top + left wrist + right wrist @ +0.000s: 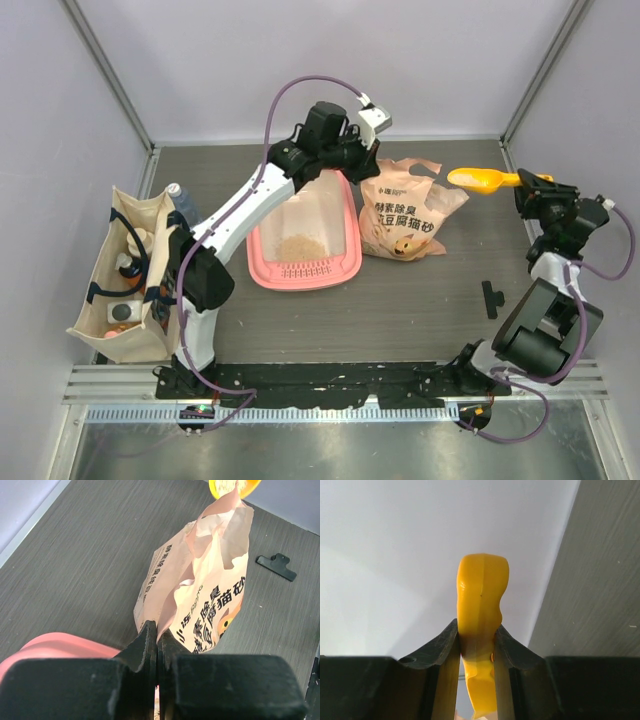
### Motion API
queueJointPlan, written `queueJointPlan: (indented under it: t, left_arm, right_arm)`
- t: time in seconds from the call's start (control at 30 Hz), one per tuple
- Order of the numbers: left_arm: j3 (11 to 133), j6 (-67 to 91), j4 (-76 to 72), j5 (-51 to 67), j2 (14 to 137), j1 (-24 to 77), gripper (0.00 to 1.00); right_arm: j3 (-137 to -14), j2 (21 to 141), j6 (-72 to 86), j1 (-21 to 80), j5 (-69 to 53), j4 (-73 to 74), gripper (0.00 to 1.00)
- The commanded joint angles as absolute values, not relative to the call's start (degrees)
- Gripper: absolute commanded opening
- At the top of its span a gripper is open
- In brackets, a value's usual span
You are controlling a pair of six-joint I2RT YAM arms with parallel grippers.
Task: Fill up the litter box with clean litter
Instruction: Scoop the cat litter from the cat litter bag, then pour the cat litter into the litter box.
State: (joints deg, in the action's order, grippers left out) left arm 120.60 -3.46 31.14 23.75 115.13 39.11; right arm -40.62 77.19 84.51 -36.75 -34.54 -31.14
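The pink litter box (262, 262) stands left of centre, with its grille strip at the near end. A small pile of clean litter (298, 246) lies on its whitish floor. Its rim (55, 645) also shows in the left wrist view. Right of it lies the peach bag (405, 215) with its top open. My left gripper (358, 162) is at the bag's far left corner. It is shut (158, 630), and a fold of the bag's edge (170, 600) runs into its tips. My right gripper (525, 185) (476, 630) is shut on the handle of the yellow scoop (480, 180) (482, 585). The scoop hangs level above the bag's far right corner.
A beige tote bag (125, 275) with bottles in it stands at the left edge. A black clip (492, 298) (276, 566) lies on the table at the right, near the right arm's base. Grey walls close the table on three sides.
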Motion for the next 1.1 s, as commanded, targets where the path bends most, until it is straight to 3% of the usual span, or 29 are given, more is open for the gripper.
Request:
queueJointPlan:
  t: [0.0, 0.03, 0.13, 0.23, 0.5, 0.63, 0.87, 1.07]
  left_arm:
    - [122.87, -4.83, 25.14, 23.29, 111.62, 37.44, 0.08]
    - [122.44, -5.10, 25.22, 23.29, 111.36, 37.44, 0.26]
    - [121.56, -5.89, 25.31, 22.94, 110.57, 37.44, 0.54]
    - [120.07, -6.15, 24.26, 21.80, 108.55, 37.27, 0.68]
    - [114.44, -9.49, 26.36, 22.06, 100.48, 36.39, 0.79]
    - [108.39, -9.76, 29.88, 21.10, 94.49, 34.81, 0.91]
    - [96.16, -9.93, 29.80, 15.39, 81.92, 31.47, 0.91]
    - [90.97, -10.11, 28.57, 10.72, 76.21, 31.03, 0.91]
  right_arm:
    - [-49.47, 78.92, 87.63, -36.39, -33.75, -32.17, 0.01]
    - [-50.96, 79.27, 88.06, -36.30, -33.58, -31.56, 0.01]
    - [-56.85, 81.64, 88.77, -34.81, -32.87, -30.76, 0.01]
    - [-61.51, 84.11, 88.16, -32.00, -32.43, -29.63, 0.01]
    - [-75.48, 89.99, 84.30, -24.27, -31.29, -23.12, 0.01]
    - [-82.25, 93.33, 82.36, -18.73, -30.41, -19.44, 0.01]
    - [-90.26, 97.82, 78.41, -6.34, -29.27, -15.12, 0.01]
    - [-89.57, 100.72, 74.98, 4.29, -28.65, -13.62, 0.01]
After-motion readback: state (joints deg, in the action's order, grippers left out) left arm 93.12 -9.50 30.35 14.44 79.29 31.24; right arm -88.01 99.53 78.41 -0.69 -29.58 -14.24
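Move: The right hand already holds the litter-filled scoop, its bowl reaching left. The litter box it is bound for lies about 48 cm to its left, roughly level fore and aft and some 20 cm lower. The litter bag stands between, about 25 cm left, 2 cm back and 13 cm lower; the black clip is some 18 cm back, 6 cm left and 24 cm lower. From the left hand, pinching the bag's rim, the box is 15 cm left and 25 cm lower; the bag's middle is 9 cm right, 2 cm back and 17 cm down. Keeping its grip, the right hand first lifts the loaded scoop up and forward, then swings it left past the far side of the bag towards the litter box, about 24 cm left and 13 cm each forward and up in all, turning some 30 degrees counter-clockwise. The left hand opens wide to let go of the bag's rim, rises and then sweeps left and a little back, about 16 cm, until it hangs over the box. ##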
